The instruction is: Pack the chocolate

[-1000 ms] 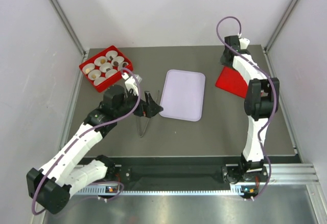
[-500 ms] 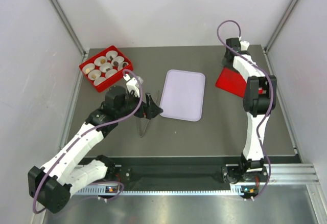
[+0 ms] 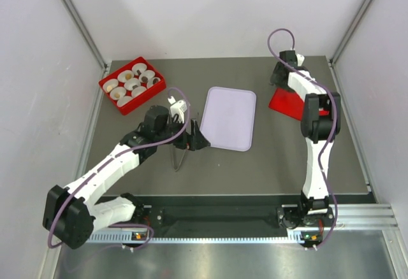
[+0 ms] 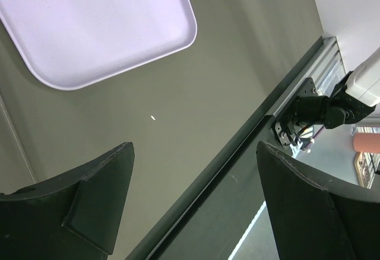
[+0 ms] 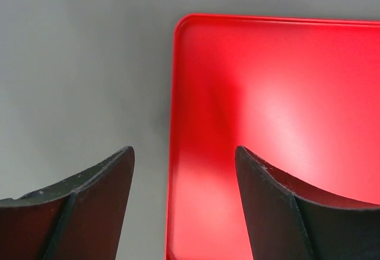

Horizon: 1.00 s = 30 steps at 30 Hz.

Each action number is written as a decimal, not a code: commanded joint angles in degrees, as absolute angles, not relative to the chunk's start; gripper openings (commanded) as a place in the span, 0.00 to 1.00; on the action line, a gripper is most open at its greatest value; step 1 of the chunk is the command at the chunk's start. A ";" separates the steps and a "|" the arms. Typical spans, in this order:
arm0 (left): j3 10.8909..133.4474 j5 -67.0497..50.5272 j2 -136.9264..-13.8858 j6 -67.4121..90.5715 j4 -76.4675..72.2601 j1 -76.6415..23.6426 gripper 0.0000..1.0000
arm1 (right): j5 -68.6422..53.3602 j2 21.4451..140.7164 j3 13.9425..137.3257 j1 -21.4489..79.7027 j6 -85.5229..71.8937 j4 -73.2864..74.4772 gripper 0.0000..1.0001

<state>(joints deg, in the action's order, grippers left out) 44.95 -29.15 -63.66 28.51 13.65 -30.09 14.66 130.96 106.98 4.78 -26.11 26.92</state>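
Observation:
The chocolate (image 3: 129,74) lies as small dark and golden pieces in white paper cups inside a red box (image 3: 109,94) at the back left. My left gripper (image 3: 194,141) (image 4: 195,147) hovers open over bare table beside the near left corner of a lavender tray (image 3: 229,117) (image 4: 95,28), with nothing between its fingers. At the back right my right gripper (image 3: 278,79) (image 5: 184,150) is open too, its jaws standing either side of the left edge of a flat red lid (image 3: 288,103) (image 5: 279,94). No chocolate shows in either wrist view.
Thin metal tongs (image 3: 180,155) lie on the table just near of the left gripper. The table's dark front rail (image 4: 237,177) and the right arm's base (image 4: 320,111) show in the left wrist view. Grey walls close in both sides.
The left arm has swung right and nearer, carrying its gripper toward the tray's near left corner, its jaws slightly narrower. The right gripper has shifted a little left over the lid's edge.

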 commanded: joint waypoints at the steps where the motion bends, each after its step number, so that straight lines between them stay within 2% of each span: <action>1: 44.30 -30.15 -63.63 28.04 10.28 -30.41 0.88 | 14.41 131.39 110.04 5.71 -26.28 23.38 0.69; 18: 44.65 -28.57 -62.05 26.28 12.39 -30.32 0.88 | 15.56 136.75 115.83 6.86 -26.19 28.91 0.67; 21: 44.74 -28.39 -61.44 26.10 12.66 -30.41 0.88 | 15.56 137.37 116.37 6.86 -26.37 29.97 0.61; 25: 44.56 -27.25 -60.12 25.84 13.18 -30.41 0.88 | 16.26 137.37 116.46 6.77 -26.98 30.94 0.37; 30: 44.91 -26.63 -59.85 25.67 13.36 -30.41 0.88 | 14.59 136.85 116.46 6.86 -26.19 30.76 0.15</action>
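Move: The left edge of the flat red lid, about its middle, is only 1 cm ahead, 1 cm left and some 3 cm below the right hand. From this hand the lid's middle is roughly 6 cm back and 9 cm right, its far-left corner 9 cm ahead and 4 cm right. The empty lilac tray lies about 25 cm left and 15 cm back. From the left hand, that lid edge is some 34 cm ahead, 32 cm right and 15 cm below. The right fingers come down astride the lid's left edge and close on it, from about two thirds open to nearly shut, one finger outside the rim and the other on the lid side. Before closing, the hand eases about 1.5 cm down, 1.5 cm left and a little forward, its wrist hardly turning. ##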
